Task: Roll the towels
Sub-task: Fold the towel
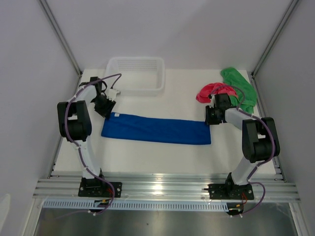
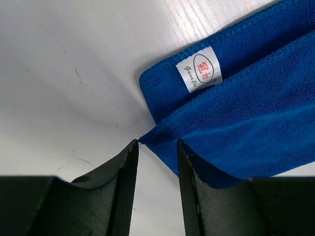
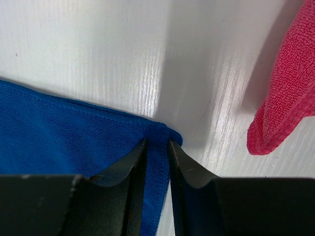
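The royal blue towel point(image 1: 157, 130) lies across the middle of the table, folded into a long flat strip. My left gripper point(image 1: 107, 112) is at its far left corner. In the left wrist view those jaws point(image 2: 156, 142) stand open, with the tip of the blue towel's point(image 2: 246, 128) upper layer between the fingertips and bare table in the gap. My right gripper point(image 1: 208, 119) is at the far right corner. There its jaws point(image 3: 157, 142) stand narrow, closing on the hem of the blue towel point(image 3: 64, 132). The pink-red towel point(image 1: 211, 91) and the green towel point(image 1: 241, 83) lie crumpled at the back right.
A white mesh basket point(image 1: 138, 89) stands at the back, left of centre, just beyond the left gripper. A white label point(image 2: 199, 69) is sewn at the blue towel's left corner. The pink-red towel's edge point(image 3: 288, 98) lies close beside the right gripper. Frame posts flank the table.
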Action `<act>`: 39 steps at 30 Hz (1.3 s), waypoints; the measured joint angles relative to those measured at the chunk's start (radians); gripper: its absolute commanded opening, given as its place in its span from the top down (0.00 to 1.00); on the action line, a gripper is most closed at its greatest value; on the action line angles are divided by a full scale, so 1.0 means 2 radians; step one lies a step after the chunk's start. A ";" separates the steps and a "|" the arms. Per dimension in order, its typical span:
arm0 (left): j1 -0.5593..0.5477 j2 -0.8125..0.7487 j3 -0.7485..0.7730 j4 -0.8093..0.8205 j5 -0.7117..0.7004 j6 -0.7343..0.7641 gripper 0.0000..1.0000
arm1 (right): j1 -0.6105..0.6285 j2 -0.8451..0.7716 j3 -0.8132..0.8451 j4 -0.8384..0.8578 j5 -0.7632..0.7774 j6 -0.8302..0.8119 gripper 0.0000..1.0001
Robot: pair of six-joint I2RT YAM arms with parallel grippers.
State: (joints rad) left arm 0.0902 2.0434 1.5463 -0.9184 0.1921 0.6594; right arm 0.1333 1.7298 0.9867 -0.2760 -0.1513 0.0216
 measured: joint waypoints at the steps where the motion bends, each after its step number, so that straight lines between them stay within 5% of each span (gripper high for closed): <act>1: 0.000 0.005 0.006 -0.005 0.001 0.000 0.60 | 0.000 0.000 0.001 0.000 -0.001 0.000 0.73; 4: 0.000 0.016 0.021 -0.016 0.001 0.000 0.64 | 0.000 0.002 0.001 0.000 -0.003 0.000 0.74; 13: -0.003 0.041 0.067 -0.051 0.002 -0.003 0.99 | -0.002 0.005 0.002 0.001 -0.010 -0.002 0.85; 21: -0.003 0.040 0.068 -0.063 0.008 -0.002 0.99 | -0.002 0.006 0.002 0.003 -0.016 -0.004 1.00; 39: -0.004 -0.011 0.058 -0.028 0.041 -0.002 0.99 | -0.002 -0.013 0.000 -0.005 -0.009 -0.018 1.00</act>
State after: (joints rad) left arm 0.0822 2.0209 1.6615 -0.9737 0.2745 0.6544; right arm 0.1287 1.7039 0.9859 -0.2855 -0.1692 -0.0143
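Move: The upper layer's far-left corner of the folded blue towel sits almost at the left fingertips, about 1 cm ahead and 1 cm below. The white label lies some 5 cm to their right and 1 cm ahead; the basket is roughly 22 cm ahead and 14 cm right. The towel's far-right corner is right at the right fingertips, 1 cm below, with the red towel about 15 cm ahead and 5 cm right, the green one 14 cm ahead and 17 cm right. Pinch both far corners of the folded blue towel. Nudge the left gripper about 1 cm forward over its corner, ease back while shutting the fingers fully on the upper layer, then lift it about 4 cm, drifting 2 cm forward and slightly right. Keep the right gripper in place as its part-open fingers shut on the right corner a little later, and just start to raise it at the end. ##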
